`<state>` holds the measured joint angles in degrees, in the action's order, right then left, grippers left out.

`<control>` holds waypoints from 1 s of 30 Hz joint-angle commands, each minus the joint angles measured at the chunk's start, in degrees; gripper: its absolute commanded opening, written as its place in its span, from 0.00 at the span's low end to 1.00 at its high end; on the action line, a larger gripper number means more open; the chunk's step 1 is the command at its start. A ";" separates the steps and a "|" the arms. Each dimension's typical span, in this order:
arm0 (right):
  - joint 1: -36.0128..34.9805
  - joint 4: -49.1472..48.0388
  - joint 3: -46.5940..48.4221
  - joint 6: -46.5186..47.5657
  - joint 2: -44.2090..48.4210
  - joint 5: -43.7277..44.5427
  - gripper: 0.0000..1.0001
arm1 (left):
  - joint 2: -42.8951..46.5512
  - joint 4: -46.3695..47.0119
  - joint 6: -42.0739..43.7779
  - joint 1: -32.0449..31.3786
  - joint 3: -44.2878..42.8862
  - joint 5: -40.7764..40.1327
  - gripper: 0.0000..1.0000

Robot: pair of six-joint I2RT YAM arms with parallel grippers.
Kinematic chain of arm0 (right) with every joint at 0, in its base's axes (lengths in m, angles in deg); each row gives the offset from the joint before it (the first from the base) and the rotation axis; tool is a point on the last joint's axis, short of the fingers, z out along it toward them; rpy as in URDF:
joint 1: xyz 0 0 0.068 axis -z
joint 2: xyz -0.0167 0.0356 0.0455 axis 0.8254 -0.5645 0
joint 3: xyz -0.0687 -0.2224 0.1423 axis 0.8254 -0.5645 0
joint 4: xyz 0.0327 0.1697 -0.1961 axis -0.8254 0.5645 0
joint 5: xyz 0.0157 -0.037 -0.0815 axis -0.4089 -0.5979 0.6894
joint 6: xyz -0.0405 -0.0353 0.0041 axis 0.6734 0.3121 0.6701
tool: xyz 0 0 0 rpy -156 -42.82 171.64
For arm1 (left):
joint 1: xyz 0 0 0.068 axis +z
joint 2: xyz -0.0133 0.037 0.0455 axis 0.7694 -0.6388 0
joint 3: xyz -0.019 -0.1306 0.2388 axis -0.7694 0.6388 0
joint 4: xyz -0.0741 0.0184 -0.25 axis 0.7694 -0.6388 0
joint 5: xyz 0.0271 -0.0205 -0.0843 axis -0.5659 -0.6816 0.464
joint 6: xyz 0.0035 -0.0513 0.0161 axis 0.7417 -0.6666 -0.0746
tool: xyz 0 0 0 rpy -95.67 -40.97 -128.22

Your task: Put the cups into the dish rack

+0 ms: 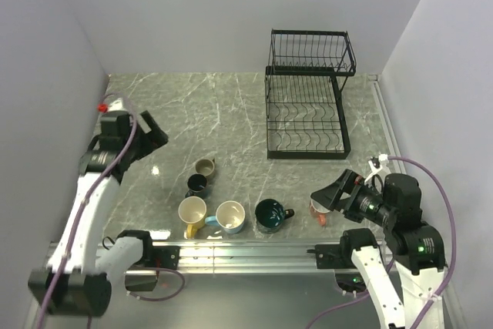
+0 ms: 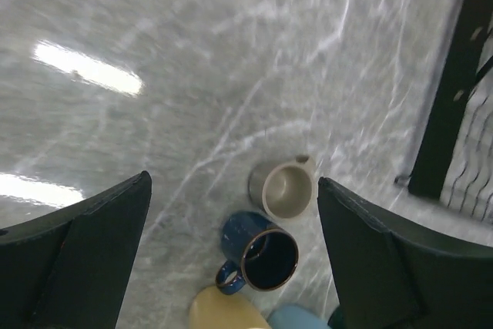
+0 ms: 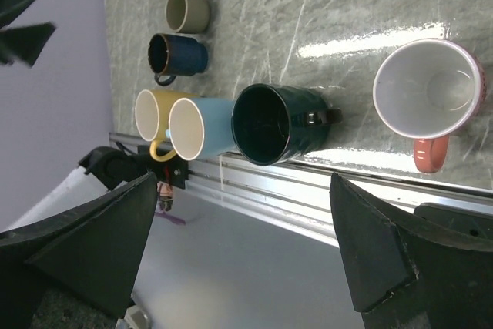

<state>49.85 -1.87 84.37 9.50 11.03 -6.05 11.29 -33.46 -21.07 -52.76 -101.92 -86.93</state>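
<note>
Several cups stand upright near the table's front edge: olive-grey [image 1: 204, 166], navy [image 1: 197, 184], yellow [image 1: 192, 212], light blue [image 1: 230, 217], dark teal [image 1: 270, 215] and orange-pink [image 1: 316, 208]. The black wire dish rack [image 1: 308, 105] stands at the back right with nothing in its tiers. My left gripper [image 1: 158, 138] hangs open to the left of the cups, above the table, looking down at the olive cup [image 2: 286, 189] and navy cup [image 2: 262, 256]. My right gripper [image 1: 323, 196] is open beside the orange-pink cup [image 3: 430, 90], with the teal cup [image 3: 273, 122] ahead.
White walls close in the left, back and right sides. An aluminium rail [image 1: 246, 250] runs along the near edge just in front of the cups. The rack's corner [image 2: 454, 113] shows at the right of the left wrist view.
</note>
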 commanded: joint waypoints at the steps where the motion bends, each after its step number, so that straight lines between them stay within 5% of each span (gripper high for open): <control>1: -0.46 2.42 3.01 3.16 1.02 0.40 0.98 | -8.05 2.87 3.08 -6.46 -1.07 6.70 0.94; 7: -0.55 6.64 5.56 5.88 1.72 2.61 0.99 | -20.63 3.40 3.17 -17.40 -3.71 -1.76 0.88; 15: -0.46 6.13 3.63 4.13 2.07 3.14 0.98 | -27.93 5.42 4.22 -18.11 -3.09 -3.86 0.80; 30: -0.46 2.78 0.99 -0.17 3.39 4.54 0.97 | -38.13 9.99 6.16 -18.11 -3.54 1.23 0.46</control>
<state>49.76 3.82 85.96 10.49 13.46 -2.55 -26.28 -25.77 -15.94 -70.64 -103.61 -87.34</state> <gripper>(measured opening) 0.975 0.484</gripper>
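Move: The beige cup stands about 13 cm to the left hand's right, roughly 1 cm farther out and some 19 cm below it. The dark blue cup is about 5 cm nearer the base than the beige one and 2 cm to its left; the yellow mug sits some 14 cm back of the beige one and 4 cm to its left. From the right hand, the beige cup lies about 18 cm ahead, 32 cm left and 20 cm down. The left hand drops about 17 cm towards the beige cup, swinging some 9 cm to the right early on and then sinking almost straight down, while it tips about 25 degrees further nose-down and turns about 20 degrees clockwise. On the way the fingers draw in from nearly wide open to about half, ending astride the cup's left wall, one finger outside it and the other over or just inside the mouth, with no grip yet to be seen. ##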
